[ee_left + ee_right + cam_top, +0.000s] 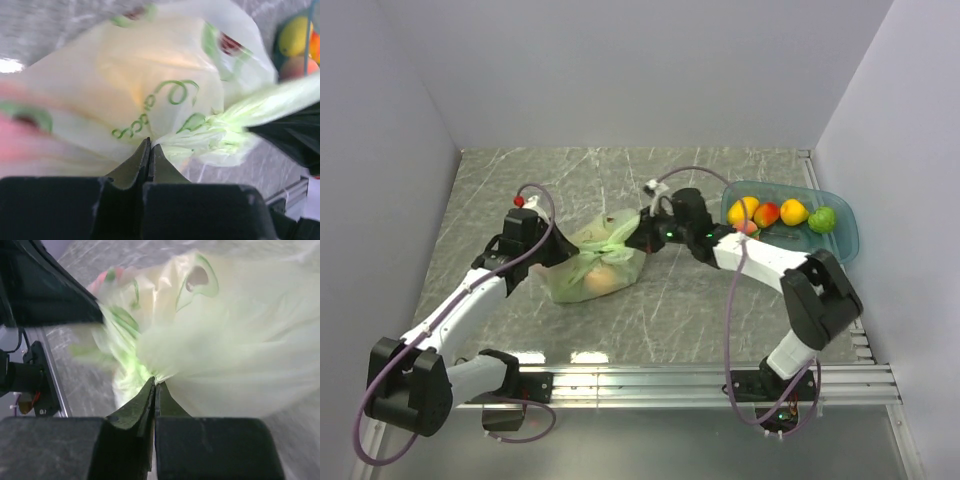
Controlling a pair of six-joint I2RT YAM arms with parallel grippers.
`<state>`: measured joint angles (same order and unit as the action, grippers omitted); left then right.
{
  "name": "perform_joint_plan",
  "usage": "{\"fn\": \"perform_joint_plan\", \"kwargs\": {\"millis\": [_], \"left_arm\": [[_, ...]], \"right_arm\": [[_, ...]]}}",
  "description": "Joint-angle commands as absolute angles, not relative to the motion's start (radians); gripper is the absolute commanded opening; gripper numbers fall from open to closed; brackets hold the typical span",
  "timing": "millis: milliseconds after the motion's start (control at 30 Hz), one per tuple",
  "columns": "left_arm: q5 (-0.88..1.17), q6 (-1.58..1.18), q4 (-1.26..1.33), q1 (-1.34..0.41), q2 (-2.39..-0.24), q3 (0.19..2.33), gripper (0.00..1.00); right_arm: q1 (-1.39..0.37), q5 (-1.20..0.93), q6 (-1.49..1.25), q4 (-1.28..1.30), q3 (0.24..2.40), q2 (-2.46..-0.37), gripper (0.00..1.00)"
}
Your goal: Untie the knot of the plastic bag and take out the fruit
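The pale green plastic bag [592, 268] lies on the table between my two arms. Its knot [216, 131] is a twisted bunch on top, with a handle strip pulled taut toward the right. My left gripper [150, 145] is shut on a pinch of the bag's film just left of the knot, at the bag's left side [558, 253]. My right gripper [155, 382] is shut on gathered film at the bag's upper right [644, 224]. The fruit inside shows only as a dim orange-tan shape [604, 281] through the plastic.
A blue tray [848, 243] stands at the right, holding yellow, orange-red and green fruit [766, 214]. White walls close in the left, back and right. A metal rail [650, 380] runs along the near edge by the arm bases.
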<state>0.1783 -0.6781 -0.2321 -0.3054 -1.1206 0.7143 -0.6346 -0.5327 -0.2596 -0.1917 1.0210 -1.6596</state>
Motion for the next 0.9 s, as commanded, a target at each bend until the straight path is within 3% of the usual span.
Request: {"fn": "perform_joint_plan", "kwargs": {"millis": [0,167,367,467,500,533,567,600,633,667,767,867], "left_arm": [[0.011,-0.644,-0.319,-0.204,-1.106,0.709,0.01],[0.026,-0.661,-0.336,-0.097,-1.152,0.758,0.01],[0.086,-0.669,-0.353,0.109,-1.169,0.796,0.01],[0.173,-0.624,-0.331,0.115,-1.175,0.816,0.01],[0.208,-0.612,-0.299,0.112,-1.172,0.819,0.06],[0.242,-0.612,-0.285,0.098,-1.161,0.821,0.22],[0.271,-0.611,-0.267,0.085,-1.149,0.822,0.32],[0.309,-0.614,-0.24,0.043,-1.125,0.828,0.59],[0.307,-0.617,-0.238,0.043,-1.112,0.837,0.59],[0.298,-0.62,-0.241,-0.019,-1.102,0.847,0.8],[0.207,-0.644,-0.314,-0.151,-1.051,0.906,0.98],[0.083,-0.748,-0.396,-0.268,-0.991,0.924,0.98]], "right_arm": [[-0.502,-0.451,-0.252,-0.091,0.937,-1.546,0.0],[-0.427,-0.404,-0.327,-0.084,0.832,-1.389,0.0],[-0.241,-0.164,-0.434,0.062,0.741,-1.145,0.0],[-0.244,-0.236,-0.407,0.086,0.742,-1.085,0.0],[-0.299,-0.248,-0.396,0.092,0.745,-1.078,0.0],[-0.331,-0.25,-0.385,0.113,0.761,-1.08,0.0],[-0.366,-0.244,-0.373,0.13,0.771,-1.086,0.0],[-0.449,-0.215,-0.348,0.15,0.802,-1.104,0.14],[-0.483,-0.215,-0.338,0.167,0.817,-1.114,0.14],[-0.518,-0.178,-0.33,0.201,0.831,-1.12,0.36],[-0.607,-0.083,-0.301,0.277,0.899,-1.127,0.67],[-0.663,-0.016,-0.218,0.354,0.994,-1.129,0.75]]}}
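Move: Both hands already grip opposite strands of the bag's knot. The knot lies about 8 cm to the left hand's right and 1 cm ahead of it, and from the right hand about 6 cm left and 1 cm back, only slightly lower than either. Inside the bag an orange fruit sits some 7 cm right of the left hand, 6 cm back and 9 cm down; a pink fruit lies about 8 cm left and 5 cm back of that hand, equally low. With fingers still shut on the strands, the two hands pull the knot apart: the left goes about 9 cm left and slightly forward, while the right goes some 16 cm right, rising towards the end and turning about 30 degrees clockwise. Then both open and let go, the left lifting well clear while swinging back right towards the bag, the right easing left and back with its loosened strand between its open fingers. ##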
